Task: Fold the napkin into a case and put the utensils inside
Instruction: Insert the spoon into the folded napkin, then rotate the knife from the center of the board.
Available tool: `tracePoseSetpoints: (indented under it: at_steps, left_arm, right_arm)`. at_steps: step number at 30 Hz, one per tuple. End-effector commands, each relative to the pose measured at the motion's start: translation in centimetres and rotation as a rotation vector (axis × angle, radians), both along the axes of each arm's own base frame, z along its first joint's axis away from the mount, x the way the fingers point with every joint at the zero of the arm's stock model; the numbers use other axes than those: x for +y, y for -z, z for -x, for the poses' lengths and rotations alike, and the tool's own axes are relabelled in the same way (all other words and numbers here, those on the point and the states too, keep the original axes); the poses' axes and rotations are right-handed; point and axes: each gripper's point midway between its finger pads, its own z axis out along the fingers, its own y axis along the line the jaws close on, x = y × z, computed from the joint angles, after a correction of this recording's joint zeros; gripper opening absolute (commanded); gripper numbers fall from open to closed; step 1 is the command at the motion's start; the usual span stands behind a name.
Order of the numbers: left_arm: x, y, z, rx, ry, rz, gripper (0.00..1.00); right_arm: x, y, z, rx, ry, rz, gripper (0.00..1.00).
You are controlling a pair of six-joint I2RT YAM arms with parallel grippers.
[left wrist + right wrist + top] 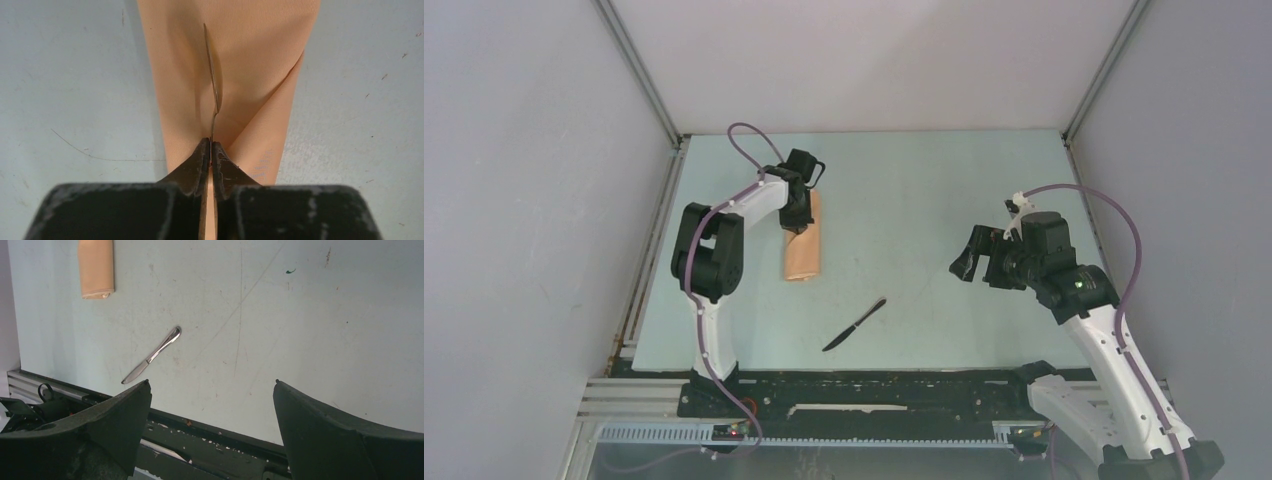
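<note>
The napkin lies folded into a narrow peach-tan case [803, 252] at the table's left, lengthwise away from me. My left gripper [795, 222] is over its far half. In the left wrist view the case [250, 60] shows a diagonal flap, and the left gripper [211, 146] is shut on the thin handle of the spoon [215, 75], which stands edge-on with its gold bowl over the cloth. The knife [854, 324] lies bare on the table, diagonal, near the front edge. My right gripper [969, 262] hovers open at the right; its wrist view shows the knife [152, 354] and the case's end [96, 267].
A black rail [874, 385] runs along the table's front edge below the knife. Grey enclosure walls [544, 200] close in the left, right and back. The pale table surface [924, 200] between the arms carries scratches.
</note>
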Motion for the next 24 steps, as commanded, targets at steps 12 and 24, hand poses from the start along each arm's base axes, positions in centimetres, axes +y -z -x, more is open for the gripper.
tracePoseSetpoints:
  at_steps: [12, 24]
  left_arm:
    - [1.8, -10.9, -0.3, -0.223, -0.074, 0.032, 0.42]
    - [3.0, -17.7, 6.8, -0.339, 0.016, 0.229, 0.52]
  right_arm:
    - [1.6, 0.6, -0.4, -0.035, -0.129, -0.009, 1.00]
    - [15.8, 2.2, 1.2, -0.378, -0.772, 0.379, 1.00]
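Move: The left hand is down on the napkin, fingertips at the pocket's slanting fold, still pinching the spoon; its upright bowl lies about 4 cm ahead, and the folded napkin's middle some 2 cm back and 1 cm below. The knife is about 27 cm back and 14 cm right of this hand. From the open right hand the knife lies roughly 24 cm left, 5 cm back and 17 cm below; the napkin's middle is about 19 cm ahead and 38 cm left. The left fingers open to about half, let go of the spoon at the pocket's fold, and the hand climbs straight up off the napkin, about 17 cm, easing back and left late in the rise while the fingers tip some 20 degrees outward. A little after that release starts, the right hand sets off from rest and sweeps left about 12 cm towards the knife, sinking and drawing back only slightly, turning some 35 degrees counter-clockwise with its fingers kept wide open and touching nothing. ##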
